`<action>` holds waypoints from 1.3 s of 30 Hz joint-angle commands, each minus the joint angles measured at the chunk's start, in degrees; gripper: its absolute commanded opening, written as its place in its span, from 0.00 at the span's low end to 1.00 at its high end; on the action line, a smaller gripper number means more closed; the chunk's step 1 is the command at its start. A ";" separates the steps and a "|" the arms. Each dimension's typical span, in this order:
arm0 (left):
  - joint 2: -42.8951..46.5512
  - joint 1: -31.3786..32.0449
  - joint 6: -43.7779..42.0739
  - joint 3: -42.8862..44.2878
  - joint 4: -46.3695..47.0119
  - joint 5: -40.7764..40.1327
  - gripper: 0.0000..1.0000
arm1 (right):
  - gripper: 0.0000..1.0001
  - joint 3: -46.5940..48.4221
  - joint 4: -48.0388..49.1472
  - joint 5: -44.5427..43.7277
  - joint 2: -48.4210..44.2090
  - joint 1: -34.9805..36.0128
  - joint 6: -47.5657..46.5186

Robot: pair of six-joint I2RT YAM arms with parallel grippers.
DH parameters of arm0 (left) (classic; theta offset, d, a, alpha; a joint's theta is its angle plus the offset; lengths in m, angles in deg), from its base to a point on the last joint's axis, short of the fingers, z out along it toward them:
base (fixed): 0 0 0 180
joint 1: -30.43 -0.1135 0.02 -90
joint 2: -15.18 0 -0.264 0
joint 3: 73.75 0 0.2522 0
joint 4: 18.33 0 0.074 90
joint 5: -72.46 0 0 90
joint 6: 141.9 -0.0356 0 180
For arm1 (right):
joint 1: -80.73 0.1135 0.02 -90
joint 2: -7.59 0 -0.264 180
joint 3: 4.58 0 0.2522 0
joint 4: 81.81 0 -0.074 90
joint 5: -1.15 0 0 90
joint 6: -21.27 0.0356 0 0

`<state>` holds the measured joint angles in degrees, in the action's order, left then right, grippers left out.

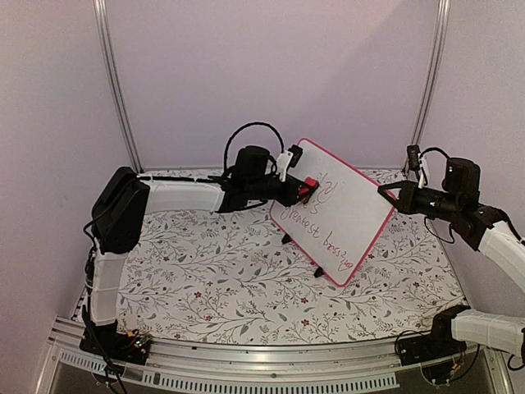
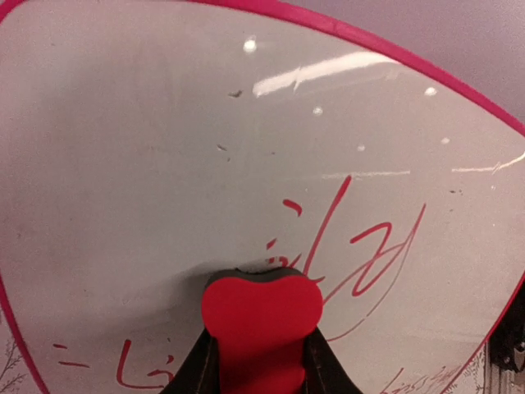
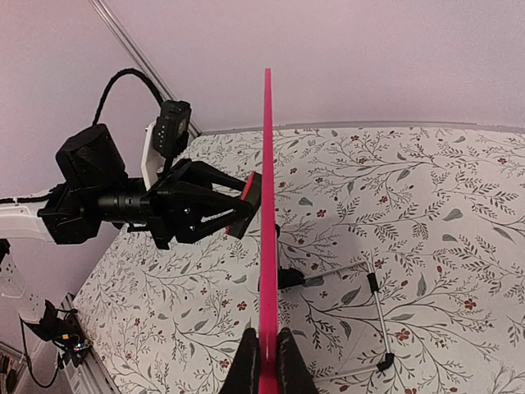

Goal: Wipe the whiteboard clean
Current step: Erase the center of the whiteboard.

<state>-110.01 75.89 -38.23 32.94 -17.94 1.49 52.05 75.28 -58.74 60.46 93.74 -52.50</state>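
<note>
The whiteboard [image 1: 344, 215] with a pink frame stands tilted on two black feet, with red handwriting on it. My left gripper [image 1: 302, 190] is shut on a red eraser block [image 2: 261, 328] and presses it against the board face [image 2: 164, 189], beside red writing [image 2: 361, 254]. My right gripper [image 1: 385, 194] is shut on the board's right edge. In the right wrist view the board shows edge-on [image 3: 268, 205], clamped between my right gripper [image 3: 267, 361], with the eraser [image 3: 250, 201] against its left face.
The table [image 1: 205, 279] has a floral cloth. A wire stand [image 3: 373, 316] reaches out behind the board on the cloth. Metal posts [image 1: 115, 82] rise at the back corners. A metal rail [image 1: 271, 361] runs along the near edge.
</note>
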 commanded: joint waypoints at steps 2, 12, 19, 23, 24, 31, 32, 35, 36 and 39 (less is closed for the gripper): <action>-1.99 1.15 -1.31 6.65 -2.54 -0.18 0.06 | 0.00 -0.60 -0.61 7.42 0.60 1.44 -2.78; -1.76 1.24 -0.73 3.92 -2.11 0.32 0.05 | 0.00 -0.67 -0.61 7.42 0.58 1.42 -2.69; 0.37 1.56 0.57 -4.58 1.80 1.12 0.05 | 0.00 -0.68 -0.35 7.57 0.79 1.42 -2.76; 0.71 1.66 0.30 -4.00 2.02 1.41 0.05 | 0.00 -0.60 -0.36 7.77 1.03 1.43 -2.63; 0.73 1.67 0.24 -3.45 1.99 1.28 0.05 | 0.00 -0.66 -0.35 7.77 0.97 1.40 -2.61; -0.59 1.71 -1.02 3.66 -0.19 0.66 0.06 | 0.00 -0.86 -0.43 7.62 0.66 1.47 -2.55; -0.85 1.66 -1.10 4.61 -0.43 0.83 0.06 | 0.00 -0.86 -0.48 7.60 0.66 1.41 -2.59; -1.66 1.68 -1.11 7.08 -1.02 1.64 0.06 | 0.00 -0.86 -0.58 7.50 0.62 1.43 -2.52; -1.86 1.66 -1.15 7.43 -1.05 1.83 0.06 | 0.00 -0.86 -0.53 7.51 0.58 1.41 -2.58; -2.02 1.70 -0.96 7.49 -0.95 1.91 0.06 | 0.00 -0.86 -0.51 7.52 0.66 1.48 -2.58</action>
<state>-110.14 76.30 -38.60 39.17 -18.24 2.78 52.05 75.76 -57.14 60.59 93.79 -53.01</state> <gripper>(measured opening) 0.255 0.032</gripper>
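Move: The left gripper already holds the eraser on the tilted whiteboard; the leftover end of "Family" is the next writing, about 5 cm to its right, 2 cm back and 2 cm higher. The line "greatest blessing" lies some 7 cm back, 4 cm right and 9 cm below, and the board's held corner about 14 cm back, 20 cm right and 9 cm up. From the right gripper, that leftover writing is roughly 12 cm ahead, 15 cm left and 7 cm lower. The left hand scrubs up and down the leaning board with the eraser gripped against its face: up about 4 cm, easing slightly forward and right with the slope, back down some 5 cm to just under its start, then up again by nearly 6 cm towards the board's top edge, working a little rightward onto the end of "Family". Its wrist tilts only a few degrees with each stroke, while the right gripper keeps its pinch on the board's corner and stays in place. ##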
